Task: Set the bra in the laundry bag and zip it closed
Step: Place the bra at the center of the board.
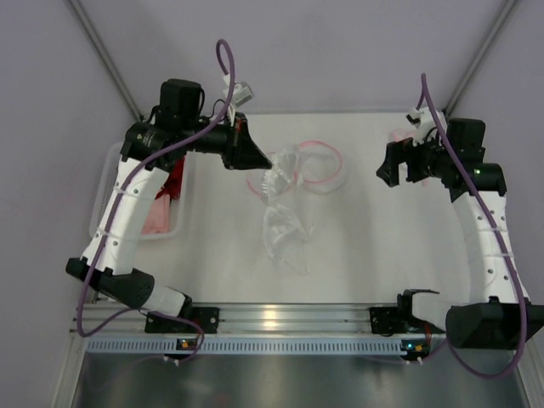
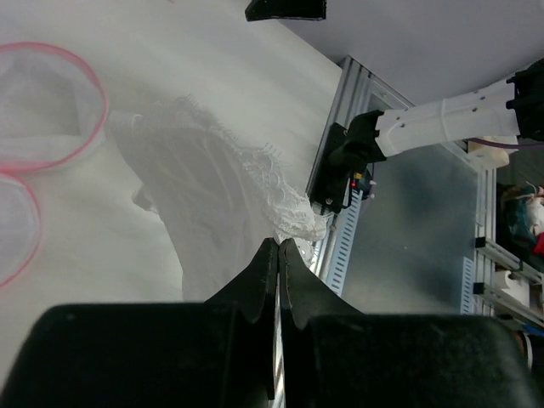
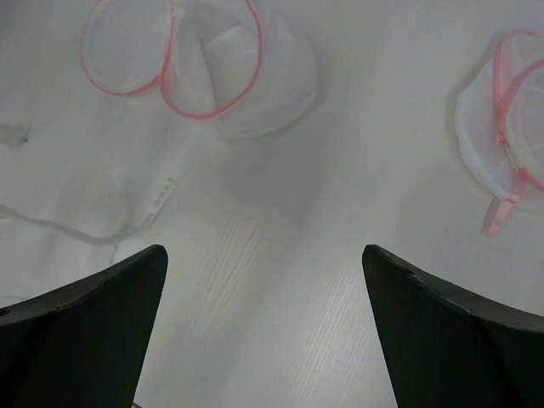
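The bra (image 1: 283, 223) is white, sheer and lacy, and stretches down the table's middle. My left gripper (image 1: 265, 161) is above its far end, shut on the lace edge; in the left wrist view the bra (image 2: 223, 170) runs right up to the closed tips of the left gripper (image 2: 279, 242). The laundry bag (image 1: 319, 166), white mesh with a pink rim, lies open just right of that gripper. It also shows as the laundry bag (image 2: 47, 106) and the laundry bag (image 3: 223, 75). My right gripper (image 1: 388, 173) hovers open right of the bag; the right gripper (image 3: 263, 255) holds nothing.
A second pink-trimmed mesh bag (image 3: 501, 127) lies at the far right, near the back edge (image 1: 396, 134). A clear bin (image 1: 109, 191) with red and pink garments stands at the table's left. A thin bra strap with its tag (image 3: 160, 194) trails on the table near the right gripper.
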Robot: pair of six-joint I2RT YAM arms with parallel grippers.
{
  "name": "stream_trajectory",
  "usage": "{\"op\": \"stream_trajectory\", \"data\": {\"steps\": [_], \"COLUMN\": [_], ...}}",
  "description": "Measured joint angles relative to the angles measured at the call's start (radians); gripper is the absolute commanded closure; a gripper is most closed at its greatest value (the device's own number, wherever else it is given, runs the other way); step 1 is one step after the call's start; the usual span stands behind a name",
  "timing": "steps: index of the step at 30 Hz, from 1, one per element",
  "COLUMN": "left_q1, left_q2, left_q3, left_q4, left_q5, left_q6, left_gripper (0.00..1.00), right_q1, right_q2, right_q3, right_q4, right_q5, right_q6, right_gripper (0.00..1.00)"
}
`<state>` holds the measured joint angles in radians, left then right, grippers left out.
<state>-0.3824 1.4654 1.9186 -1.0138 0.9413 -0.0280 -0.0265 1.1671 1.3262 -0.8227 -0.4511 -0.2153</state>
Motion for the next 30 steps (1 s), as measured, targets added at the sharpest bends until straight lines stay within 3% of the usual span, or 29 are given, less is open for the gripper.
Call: {"op": "stream_trajectory", "data": {"steps": [8, 11, 15, 19, 24, 30], "left_q1": [-0.024, -0.024, -0.006, 0.032, 0.071, 0.072], "left_q2": [-0.038, -0.133, -0.304, -0.443, -0.507, -0.493], "left_q3": [-0.254, -0.467, -0.751, -0.918, -1.009, -1.017], "left_q4": [0.116, 0.241, 0.394, 0.504, 0.559, 0.557], "left_q5": [0.038, -0.024, -0.161, -0.349, -0.552, -0.805], "left_q6": [-0.023, -0.080, -0.164, -0.214, -0.253, -0.336], "left_gripper": [1.00, 1.00, 1.00, 1.00, 1.00, 1.00], "right_q1": [-0.019, -0.021, -0.022, -0.022, -0.019, 0.037], "right_q2": [-0.016, -0.017, -0.017, -0.016, -0.015, -0.016], "right_q3": [-0.026, -0.031, -0.046, -0.075, -0.125, -0.210], "right_q4": [-0.040, -0.055, -0.079, -0.109, -0.118, -0.080], "right_q5": [-0.059, -0.098, -0.165, -0.217, -0.267, -0.304], "right_q6": [-0.037, -0.050, -0.072, -0.091, -0.103, -0.098], "right_gripper": [0.01, 0.01, 0.01, 0.01, 0.01, 0.07]}}
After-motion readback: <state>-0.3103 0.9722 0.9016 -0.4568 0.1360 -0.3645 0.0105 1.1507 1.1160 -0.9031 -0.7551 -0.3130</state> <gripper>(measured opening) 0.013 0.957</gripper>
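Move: From the left gripper, which still holds the bra high by one end, the bare board in front of the laundry bag is about 40 cm below and 4 cm to the left. The laundry bag lies 26 cm ahead and 4 cm right, the laundry basket 18 cm ahead and 42 cm left. From the right gripper the bra's hanging strap end is roughly 14 cm back, 21 cm left and 26 cm down. Bring the left gripper down some 19 cm towards the board, keeping it shut on the bra's end, and from midway sweep it about 12 cm left and a little forward, turning it some 50 degrees counter-clockwise. Meanwhile ease the open right gripper back, down and left, 5 or 6 cm each way, towards the bra's loose strap, tipping its fingers further down. ##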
